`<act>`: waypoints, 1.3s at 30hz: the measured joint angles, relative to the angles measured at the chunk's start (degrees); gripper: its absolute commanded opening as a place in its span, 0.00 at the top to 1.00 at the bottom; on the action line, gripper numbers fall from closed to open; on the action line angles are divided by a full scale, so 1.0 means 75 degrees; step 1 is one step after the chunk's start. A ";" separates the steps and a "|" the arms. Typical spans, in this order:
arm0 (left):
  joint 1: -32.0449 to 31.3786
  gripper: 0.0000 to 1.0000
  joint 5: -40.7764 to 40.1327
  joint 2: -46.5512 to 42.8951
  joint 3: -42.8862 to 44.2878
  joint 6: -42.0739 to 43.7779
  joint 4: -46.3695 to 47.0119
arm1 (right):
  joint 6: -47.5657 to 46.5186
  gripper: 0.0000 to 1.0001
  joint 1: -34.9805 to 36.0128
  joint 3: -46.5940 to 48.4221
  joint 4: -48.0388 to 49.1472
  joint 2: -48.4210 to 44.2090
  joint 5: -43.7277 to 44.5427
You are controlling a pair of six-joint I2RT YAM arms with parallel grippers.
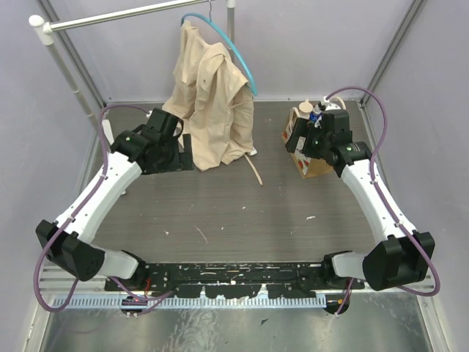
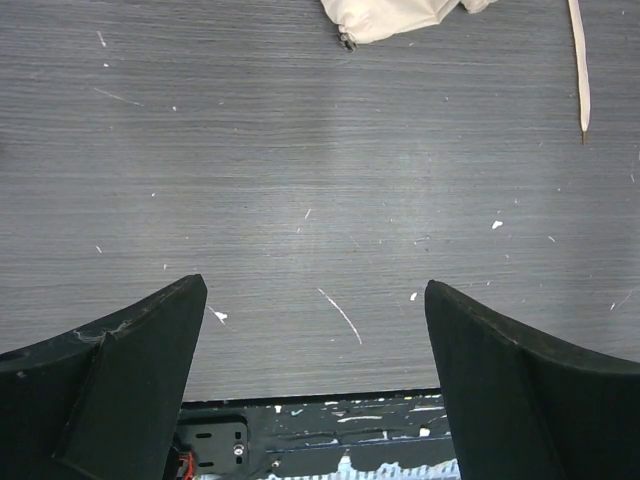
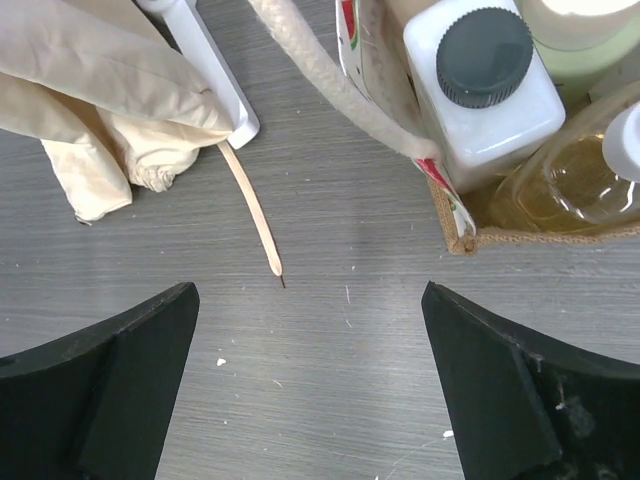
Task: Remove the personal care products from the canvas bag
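Note:
The canvas bag (image 1: 314, 166) stands upright at the back right, partly hidden by my right arm. In the right wrist view its tan corner (image 3: 520, 236) and a cream loop handle (image 3: 330, 82) show. Inside it stand a white bottle with a dark cap (image 3: 482, 82), a clear bottle of yellowish liquid with a white cap (image 3: 580, 180) and a pale olive bottle with a cream cap (image 3: 585, 35). Bottle tops poke out of the bag (image 1: 316, 111). My right gripper (image 3: 310, 385) is open and empty just left of the bag. My left gripper (image 2: 315, 390) is open and empty over bare table.
A large beige shirt (image 1: 209, 95) on a blue hanger (image 1: 240, 55) hangs from a rail (image 1: 117, 16) at the back. Its hem (image 3: 90, 100) and a loose thin tie (image 3: 255, 215) lie on the table left of the bag. A black mounting rail (image 1: 234, 279) runs along the near edge.

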 measured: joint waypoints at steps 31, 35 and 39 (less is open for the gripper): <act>-0.1221 0.02 0.0449 -0.0676 -0.1186 -0.0131 0.0554 | -0.0866 0.00 0.0560 0.2830 -0.0315 0.2926 0.2535; -0.1221 0.02 0.0347 -0.1128 -0.1376 -0.0172 0.0519 | -0.1005 0.01 0.0388 0.2926 -0.0166 0.3360 0.2550; -0.1221 0.02 0.0286 -0.1276 -0.1434 -0.0216 0.0510 | -0.1003 0.05 0.0297 0.3077 -0.0015 0.3439 0.2122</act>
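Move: The canvas bag's near left handle loop arches some 11 cm ahead of the right hand, about 1 cm to its right and roughly level with it. From the same hand, the dark-capped white bottle stands 10 cm ahead and 6 cm right, the cream pump bottle 17 cm ahead and 4 cm right, both with their middles some 9 cm lower. From the left hand the handle is about 18 cm ahead and 28 cm right, near its height. Wide-open fingers end up on either side of the bag's left handle loop, the right fingertip over the dark-capped bottle; contact can't be seen. The right hand first eases back a little, then arcs up and about 13 cm forward, dipping again over the bag while rolling its left side down some 15 degrees. The left hand, empty, draws back about 5 cm and to its right, turning slightly clockwise. ##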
